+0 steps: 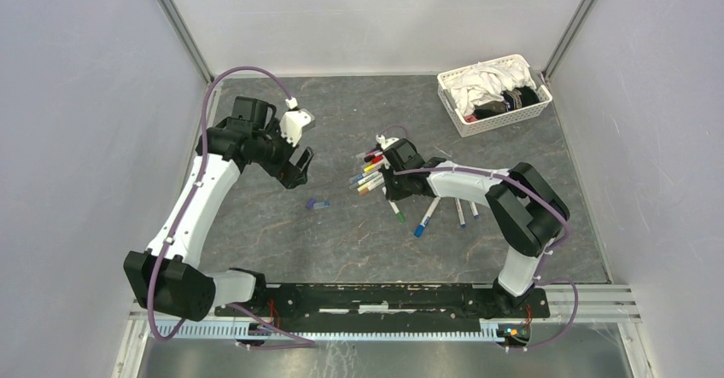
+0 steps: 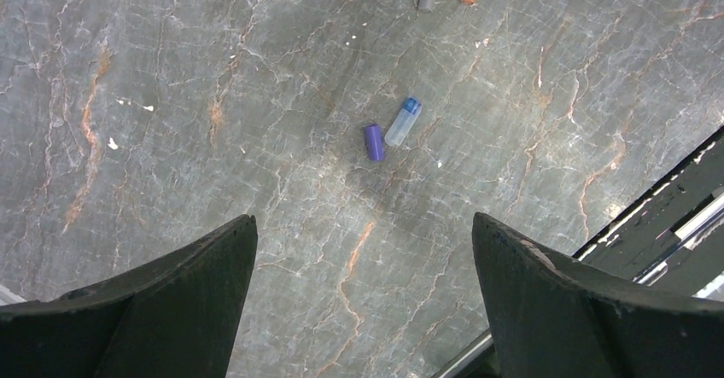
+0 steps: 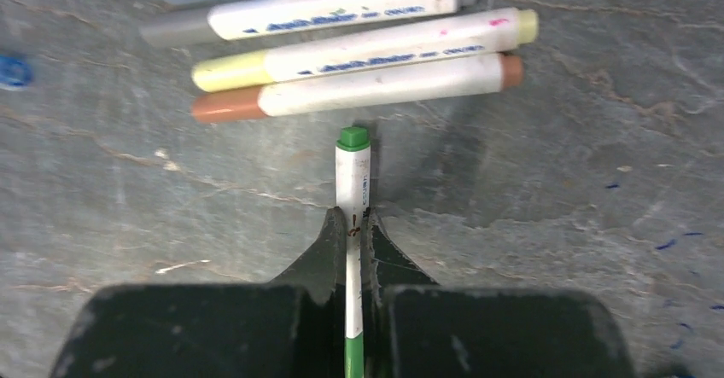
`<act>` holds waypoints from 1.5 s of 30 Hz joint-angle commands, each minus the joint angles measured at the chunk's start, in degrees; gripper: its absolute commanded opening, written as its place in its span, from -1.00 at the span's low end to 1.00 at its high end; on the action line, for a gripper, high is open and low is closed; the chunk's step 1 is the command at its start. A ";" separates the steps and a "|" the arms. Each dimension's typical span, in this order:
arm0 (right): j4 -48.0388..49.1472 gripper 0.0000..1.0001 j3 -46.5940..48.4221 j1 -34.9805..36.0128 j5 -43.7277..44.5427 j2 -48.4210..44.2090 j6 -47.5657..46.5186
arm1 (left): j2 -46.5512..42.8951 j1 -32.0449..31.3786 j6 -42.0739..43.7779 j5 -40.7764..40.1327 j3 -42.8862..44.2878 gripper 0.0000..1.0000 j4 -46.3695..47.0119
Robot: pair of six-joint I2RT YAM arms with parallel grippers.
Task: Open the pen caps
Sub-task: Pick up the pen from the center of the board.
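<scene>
My right gripper (image 3: 352, 220) is shut on a slim white pen (image 3: 352, 182) with green ends, which lies on the table pointing at a row of capped pens. That row holds a brown-ended pen (image 3: 359, 88), a yellow one (image 3: 367, 54) and a grey one (image 3: 316, 15). From above, the right gripper (image 1: 393, 197) sits just right of the pen pile (image 1: 369, 173). My left gripper (image 2: 365, 224) hangs open above bare table, nothing between its fingers. Ahead of it lie two loose pen caps: a purple cap (image 2: 373, 142) and a clear, blue-tipped cap (image 2: 403, 122). Seen from overhead, the left gripper (image 1: 294, 173) is up-left of those caps (image 1: 316, 203).
Three more pens (image 1: 424, 218) (image 1: 459, 212) (image 1: 474, 209) lie under the right forearm. A white lattice basket (image 1: 529, 109) of cloths stands at the back right. Grey walls close in both sides, and the arms' base rail (image 1: 384, 297) runs along the near edge.
</scene>
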 commanded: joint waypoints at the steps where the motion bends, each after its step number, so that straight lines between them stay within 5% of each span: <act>1: 6.47 -1.00 2.88 0.88 -3.00 -4.17 6.45 | -1.61 0.28 -2.14 2.98 1.05 1.00 2.05; 9: 26.77 -1.00 1.75 2.12 -3.96 -14.97 17.07 | 0.38 0.28 -8.05 13.29 1.93 1.00 3.60; 18: 45.03 -1.00 -3.90 6.79 7.76 -20.64 27.78 | 0.72 -0.02 -10.25 30.75 2.58 1.00 4.42; 28: 50.53 -1.00 -3.55 11.62 15.48 -20.46 29.03 | 1.09 -1.66 -9.83 40.70 1.12 0.88 4.92; 35: 50.80 -1.00 -3.12 13.88 16.98 -20.11 28.58 | 1.14 -2.04 -9.75 40.32 1.25 0.34 5.84; 41: 50.80 -1.00 -4.85 15.28 19.24 -21.48 27.20 | -0.99 -2.10 -14.31 33.17 -0.70 -0.94 13.05; 45: 49.97 -1.00 -6.30 15.94 19.00 -22.52 25.82 | -1.16 -2.05 -14.17 28.70 -0.97 -0.95 13.95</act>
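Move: The right hand already holds the green pen near its plug end; the pen's middle is about 2 cm back and 1 cm to the right. It takes the pen to the open left gripper, some 20 cm to its left, 2 cm back and 18 cm higher. The brown pen lies 3 cm ahead and 3 cm left of the right hand, the blue pen 4 cm back and 8 cm right. For the left hand, the green pen is about 21 cm right, level fore-and-aft, and 18 cm down. The left fingers close on the capped green end of the pen and pinch it while the right hand keeps its grip nearer the plug end. Before that, the right hand lifts the pen about 30 cm, drifting 10 cm left and rolling some 60 degrees so its fingers swing round to the left, towards the left gripper. The left hand comes to meet it, going right, then also up and slightly back, its fingers tilting up to point right. ##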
